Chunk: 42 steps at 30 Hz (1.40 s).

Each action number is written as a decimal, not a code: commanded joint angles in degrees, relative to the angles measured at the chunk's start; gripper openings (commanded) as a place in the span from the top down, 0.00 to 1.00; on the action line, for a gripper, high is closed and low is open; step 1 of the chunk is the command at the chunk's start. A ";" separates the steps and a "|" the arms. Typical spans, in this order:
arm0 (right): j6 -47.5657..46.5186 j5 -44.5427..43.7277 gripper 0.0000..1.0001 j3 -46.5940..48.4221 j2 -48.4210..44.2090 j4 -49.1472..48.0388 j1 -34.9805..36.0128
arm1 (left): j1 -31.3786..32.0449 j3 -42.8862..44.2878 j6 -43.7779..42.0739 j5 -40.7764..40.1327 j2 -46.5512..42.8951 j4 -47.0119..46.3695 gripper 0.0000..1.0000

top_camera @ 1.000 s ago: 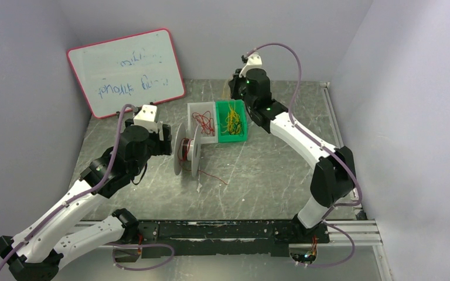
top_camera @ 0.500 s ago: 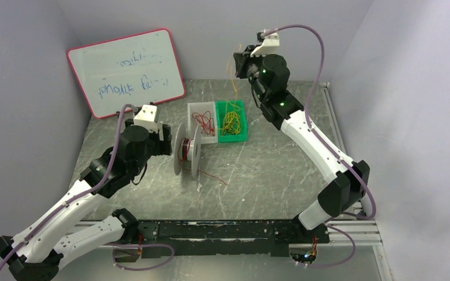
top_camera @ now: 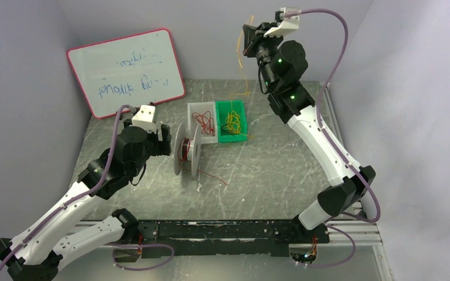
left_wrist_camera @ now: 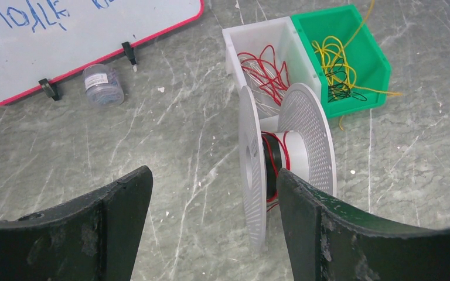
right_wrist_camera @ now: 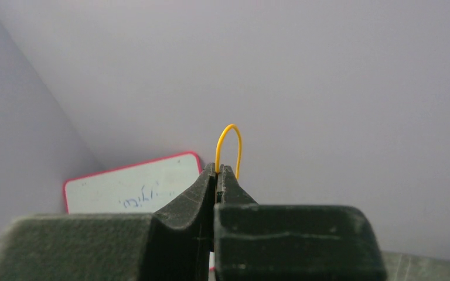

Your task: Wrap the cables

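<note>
My right gripper [top_camera: 247, 36] is raised high near the back wall, shut on a thin yellow cable [right_wrist_camera: 228, 140] that loops above its tips [right_wrist_camera: 217, 170]. The cable's free length [top_camera: 241, 76] hangs down toward the table. More yellow cables [top_camera: 232, 121] lie in the green bin [top_camera: 232, 139], and red cables [top_camera: 202, 123] in the white bin [top_camera: 202, 104]. A white spool [top_camera: 188, 153] stands on edge with red cable wound on its core [left_wrist_camera: 272, 158] and a red tail [top_camera: 214, 177] on the table. My left gripper [left_wrist_camera: 214, 175] is open just left of the spool, holding nothing.
A pink-framed whiteboard [top_camera: 126, 70] leans against the back left wall, with a small clear jar [left_wrist_camera: 102, 85] at its foot. The grey marbled table is walled in on three sides. The arms' base rail [top_camera: 228, 231] runs along the near edge.
My right arm has lifted up and to the right from over the green bin, drawing the yellow cable out with it. The left arm has not moved.
</note>
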State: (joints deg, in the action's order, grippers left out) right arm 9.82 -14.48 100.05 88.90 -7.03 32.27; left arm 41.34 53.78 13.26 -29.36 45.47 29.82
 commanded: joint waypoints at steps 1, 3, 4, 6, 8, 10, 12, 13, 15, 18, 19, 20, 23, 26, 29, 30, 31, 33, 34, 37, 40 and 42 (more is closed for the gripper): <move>-2.67 -2.91 1.00 4.83 0.42 -2.88 0.25 | -0.25 -0.52 -0.51 0.71 -0.44 -1.62 0.18; -3.52 -3.62 1.00 6.44 0.37 -4.26 0.27 | -0.29 -0.48 -0.51 0.75 -0.52 -1.61 0.18; -3.95 -3.70 1.00 7.26 0.41 -4.90 0.25 | -0.24 -0.51 -0.51 0.79 -0.48 -1.61 0.18; -4.76 -3.91 1.00 8.92 0.53 -6.51 0.25 | -0.29 -0.52 -0.51 0.72 -0.57 -1.69 0.18; -5.87 -4.51 1.00 10.64 1.00 -8.27 0.27 | -0.25 -0.51 -0.52 0.77 -0.43 -1.67 0.18; -7.17 -4.99 1.00 12.60 1.65 -9.88 0.25 | -0.29 -0.47 -0.53 0.87 -0.25 -1.64 0.18; -8.73 -5.25 1.00 14.49 2.22 -11.36 0.25 | -0.22 -0.41 -0.47 0.76 -0.05 -1.46 0.19; -9.56 -5.42 1.00 15.43 2.31 -12.06 0.25 | -0.28 -0.43 -0.43 0.66 0.04 -1.35 0.19; -10.77 -5.47 1.00 16.43 2.31 -13.74 0.27 | -0.30 -0.42 -0.46 0.61 0.05 -1.42 0.18; -11.55 -4.50 1.00 17.40 1.53 -13.89 0.25 | -0.26 -0.47 -0.51 0.60 0.03 -1.61 0.18; -11.58 -4.09 1.00 17.27 1.03 -13.89 0.25 | -0.27 -0.51 -0.59 0.62 0.10 -1.65 0.18; -11.52 -3.68 1.00 16.97 0.18 -13.77 0.25 | -0.30 -0.47 -0.53 0.60 0.20 -1.65 0.18; -11.06 -2.92 1.00 15.16 -2.29 -13.18 0.25 | -0.25 -0.17 -0.31 1.29 0.48 -1.65 0.19; -10.18 -1.40 1.00 12.26 -5.24 -12.47 0.25 | -0.29 0.08 -0.68 3.00 0.58 -2.34 0.19; -9.46 0.58 1.00 9.76 -8.17 -10.07 0.25 | -0.28 1.66 -0.51 5.36 0.91 -2.20 0.19; -9.28 1.46 1.00 9.28 -9.15 -8.68 0.27 | -0.30 2.44 -0.47 6.08 0.97 -2.06 0.19; -8.99 2.20 1.00 8.71 -10.29 -7.28 0.29 | -0.30 3.48 -0.39 7.13 1.02 -1.99 0.19; -8.10 4.36 1.00 6.73 -12.90 -5.03 0.25 | -0.22 5.63 -0.65 9.73 0.98 -1.96 0.19; -7.69 5.46 1.00 5.46 -14.38 -3.96 0.27 | -0.22 6.95 -0.75 11.54 1.08 -1.92 0.18; -6.25 9.12 1.00 1.53 -18.78 -0.22 0.25 | -0.25 11.74 -0.80 18.31 2.20 -1.02 0.18; -5.18 12.42 1.00 -2.73 -23.31 3.54 0.24 | -0.30 16.14 -0.73 26.70 3.42 -0.84 0.18; -4.95 15.12 1.00 -6.59 -26.37 4.60 0.25 | -0.27 18.34 -0.26 31.04 3.92 -1.34 0.18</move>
State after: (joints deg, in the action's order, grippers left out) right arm 3.27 -6.02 98.50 66.92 -7.88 32.27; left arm 41.34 67.22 13.06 -11.25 48.49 29.85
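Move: My closed right fingers hold one end of the yellow cable high up; the green bin it trails into is about 49 cm below, 4 ahead and 3 left. The cable's tail pokes out 2 cm back, 5 right, 50 below; the white bin sits 4 ahead, 14 left. From my open left hand the tail is some 16 cm ahead, 30 right, and the standing spool 7 ahead, 7 right, 17 below. Keeping the yellow cable pinched, I raise my right hand about 15 cm up from the green bin, drifting back and right while the fingers tip up some 25 degrees, then draw it straight back, with slight sink at the end. Late on, my open left hand lifts away from the spool and swings right, turning clockwise. ##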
